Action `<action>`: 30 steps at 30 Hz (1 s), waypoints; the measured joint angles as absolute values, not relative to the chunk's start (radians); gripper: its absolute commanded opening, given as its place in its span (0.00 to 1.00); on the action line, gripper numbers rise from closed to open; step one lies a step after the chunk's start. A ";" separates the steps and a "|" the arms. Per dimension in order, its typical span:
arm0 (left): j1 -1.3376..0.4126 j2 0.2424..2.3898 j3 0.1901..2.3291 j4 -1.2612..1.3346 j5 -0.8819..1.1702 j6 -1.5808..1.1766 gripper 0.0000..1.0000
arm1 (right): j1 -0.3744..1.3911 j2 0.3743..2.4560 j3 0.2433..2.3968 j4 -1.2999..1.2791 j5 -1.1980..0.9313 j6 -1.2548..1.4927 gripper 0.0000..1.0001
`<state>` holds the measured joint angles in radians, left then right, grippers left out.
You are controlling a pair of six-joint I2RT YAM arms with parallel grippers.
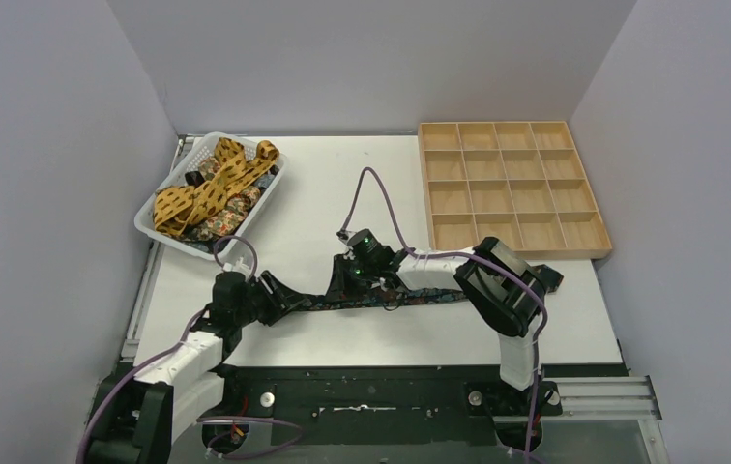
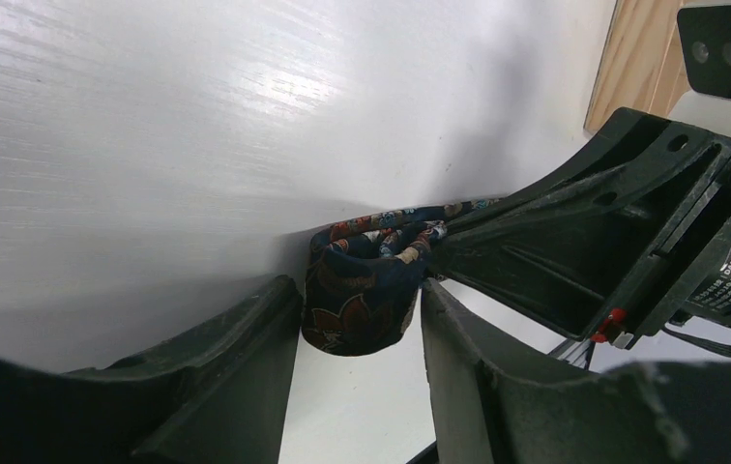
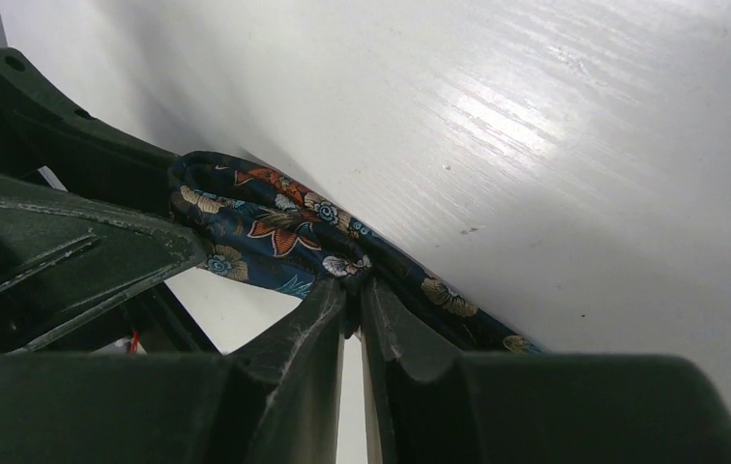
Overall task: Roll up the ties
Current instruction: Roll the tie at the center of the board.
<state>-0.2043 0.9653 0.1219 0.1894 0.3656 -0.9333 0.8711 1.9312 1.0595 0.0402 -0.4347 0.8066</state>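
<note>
A dark navy floral tie (image 1: pixel 424 295) lies stretched left to right across the near half of the table. Its left end is wound into a small roll (image 2: pixel 357 309). My left gripper (image 1: pixel 284 298) (image 2: pixel 362 290) has that roll between its fingertips, and both fingers (image 2: pixel 246 348) are closing on the roll's sides. My right gripper (image 1: pixel 350 280) (image 3: pixel 354 285) is shut, pinching a fold of the tie (image 3: pixel 275 227) just right of the roll. The two grippers are close together, and each shows in the other's wrist view.
A white basket (image 1: pixel 149 227) at the back left holds mustard-yellow spotted ties (image 1: pixel 212 184) and more dark floral ones. A wooden tray (image 1: pixel 507 184) with several compartments sits at the back right. A purple cable (image 1: pixel 381 198) arcs over the right arm.
</note>
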 measured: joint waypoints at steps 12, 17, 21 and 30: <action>-0.164 1.031 0.118 0.245 0.433 -0.901 0.34 | 0.856 1.949 1.058 0.064 -0.488 0.824 0.12; -0.150 1.031 0.113 0.247 0.445 -0.895 0.25 | 0.856 1.951 1.058 0.067 -0.492 0.824 0.12; -0.149 1.031 0.113 0.253 0.450 -0.883 0.11 | 0.856 1.956 1.058 0.077 -0.504 0.825 0.13; -0.149 0.992 0.148 0.152 0.416 -0.829 0.00 | 0.852 1.960 1.058 0.092 -0.527 0.823 0.19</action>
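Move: The tie's looped end stands between the left hand's open fingers, about 1 cm ahead, 1 cm right and 1 cm below. The right fingers' pinched fold is some 8 cm to the left hand's right and 1 cm ahead; the white basket's middle is about 23 cm ahead and 18 cm left. From the right hand, the looped end lies some 7 cm left, level fore and aft. Left fingers sink about 0.5 cm, pinch the tie's looped end, then ease 0.5 cm left; right keeps its pinch. ##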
